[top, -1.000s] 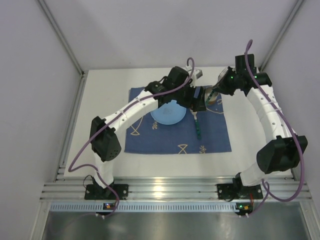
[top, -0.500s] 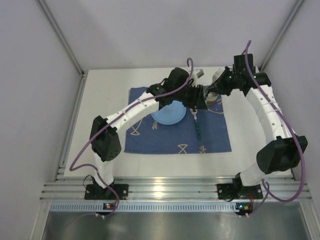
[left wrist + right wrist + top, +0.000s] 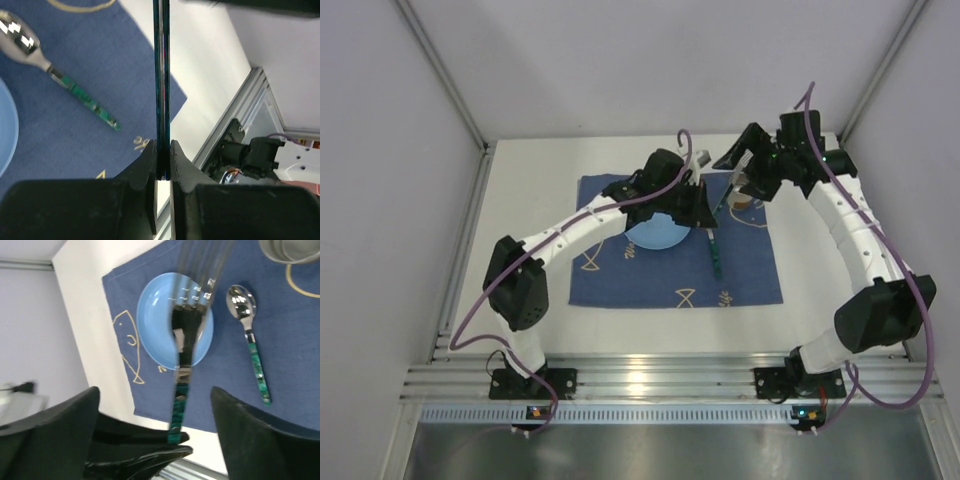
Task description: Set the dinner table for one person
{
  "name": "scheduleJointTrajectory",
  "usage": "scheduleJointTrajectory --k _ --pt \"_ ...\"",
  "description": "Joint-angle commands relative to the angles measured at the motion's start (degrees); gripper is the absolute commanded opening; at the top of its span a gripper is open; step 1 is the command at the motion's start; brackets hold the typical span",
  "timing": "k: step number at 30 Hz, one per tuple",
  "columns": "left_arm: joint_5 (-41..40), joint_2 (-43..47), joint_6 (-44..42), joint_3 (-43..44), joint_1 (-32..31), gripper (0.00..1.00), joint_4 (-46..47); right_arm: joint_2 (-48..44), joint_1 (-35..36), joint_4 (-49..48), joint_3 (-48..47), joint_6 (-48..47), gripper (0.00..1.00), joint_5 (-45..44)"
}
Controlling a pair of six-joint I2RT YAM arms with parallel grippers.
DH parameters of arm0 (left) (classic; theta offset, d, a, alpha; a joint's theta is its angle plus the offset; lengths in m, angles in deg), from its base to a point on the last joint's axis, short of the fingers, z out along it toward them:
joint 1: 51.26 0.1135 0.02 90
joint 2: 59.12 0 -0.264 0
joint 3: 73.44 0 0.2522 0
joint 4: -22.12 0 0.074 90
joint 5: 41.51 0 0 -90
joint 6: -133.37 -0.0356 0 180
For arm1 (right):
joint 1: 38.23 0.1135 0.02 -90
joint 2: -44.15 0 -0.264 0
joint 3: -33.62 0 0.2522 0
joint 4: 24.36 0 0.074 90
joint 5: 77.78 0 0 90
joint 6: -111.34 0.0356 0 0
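Observation:
A fork with a green handle (image 3: pixel 176 415) hangs above the dark blue mat (image 3: pixel 620 280) on the white dinner table (image 3: pixel 530 200). My left gripper (image 3: pixel 161 145) is shut on the handle, which shows edge-on as a thin strip (image 3: pixel 161 75) running up its view. In the top view the left gripper (image 3: pixel 705 205) holds the fork (image 3: pixel 728 188) just below my right gripper (image 3: pixel 740 165). The right gripper (image 3: pixel 154 389) stands open, its fingers wide apart on either side of the fork and not touching it. A light blue plate (image 3: pixel 160 325) and a green-handled spoon (image 3: pixel 250 345) lie on the mat.
A metal cup (image 3: pixel 290 250) stands at the mat's far right corner, under the right gripper. The spoon (image 3: pixel 715 250) lies right of the plate (image 3: pixel 655 235). Grey walls close in the table on three sides, and an aluminium rail (image 3: pixel 650 380) runs along the near edge.
The left gripper has closed on the fork's handle and the right gripper has opened off it. Both arms have shifted slightly left.

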State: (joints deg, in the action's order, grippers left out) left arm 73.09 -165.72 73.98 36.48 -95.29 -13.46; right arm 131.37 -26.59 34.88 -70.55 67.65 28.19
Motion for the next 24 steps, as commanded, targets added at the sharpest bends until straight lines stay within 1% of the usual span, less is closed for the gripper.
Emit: scheduleJointTrajectory --k 1,2,3,4,5,7,8,9,10,11,13,16,19,24 --pt "0.36 6.05 1.55 -7.19 2.36 0.0 4.59 -2.93 1.46 -5.83 -1.87 0.37 1.0 3.46" --pt "0.53 7.19 1.91 -8.95 4.37 0.0 5.03 -2.85 1.46 -5.92 -2.31 -0.07 1.0 3.46" --pt "0.8 9.47 2.08 -12.63 5.7 0.0 5.73 -2.85 1.28 -5.75 -2.75 -0.42 1.0 3.28" --pt "2.37 10.62 2.61 -14.58 7.1 0.0 6.0 -3.02 1.11 -5.83 -3.27 -0.95 1.0 3.19" --pt "3.08 11.5 2.79 -16.42 10.42 0.0 6.09 -3.46 0.67 -5.75 -3.28 -1.04 1.0 3.11" --pt "4.22 14.58 2.96 -22.05 14.13 0.0 5.31 -3.9 -0.39 -5.75 -3.19 -1.74 1.0 2.67" --pt "4.4 15.89 2.88 -24.07 17.8 0.0 5.56 -4.33 -0.74 -5.75 -3.19 -1.92 1.0 2.67" --pt "4.75 17.04 2.7 -27.74 19.49 0.0 5.65 -4.43 -1.61 -5.83 -2.93 -2.35 1.0 2.93" --pt "5.89 18.87 2.61 -29.43 21.16 0.0 6.09 -4.43 -1.97 -5.75 -2.32 -2.53 1.0 3.28" --pt "7.12 19.59 2.53 -31.02 24.31 0.0 6.61 -4.34 -2.32 -5.75 -1.97 -2.62 1.0 3.72" --pt "9.92 19.95 1.92 -34.1 28.1 0.0 6.45 -4.34 -2.94 -5.92 -0.74 -2.8 1.0 4.77" --pt "10.11 19.6 0.33 -36.04 30.93 0.0 4.16 -4.34 -3.02 -5.92 0.58 -2.8 1.0 5.65" --pt "12.05 19.07 0.5 -39.29 34.79 0.0 5.48 -4.51 -3.03 -6.1 1.55 -2.97 1.0 6.27" --pt "11.88 17.23 -0.37 -41.4 35.59 0.0 4.6 -4.69 -3.46 -6.1 3.04 -3.68 1.0 6.97"
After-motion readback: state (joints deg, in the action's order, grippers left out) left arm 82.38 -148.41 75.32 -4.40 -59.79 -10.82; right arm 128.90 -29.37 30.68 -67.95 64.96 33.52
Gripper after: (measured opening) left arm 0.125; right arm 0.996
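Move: The left gripper already holds the fork by its handle. The fork's place on the mat, left of the plate, lies about 26 cm to its left, 10 cm ahead and 22 cm below. The plate is some 10 cm left and 12 cm ahead, the spoon about 6 cm ahead and 4 cm right, both on the mat. From the emptied right gripper the fork's place is roughly 38 cm left, 3 cm ahead and 26 cm down. Keep the fork pinched and sweep the left gripper about 26 cm left over the mat, past the plate to its left side, sinking some 13 cm. Turn the wrist counter-clockwise about 30 degrees and tilt it on the way, so the tines swing to point forward; slow down near the end. Meanwhile spread the right fingers fully, lifting that hand slightly and easing it partway down again. ##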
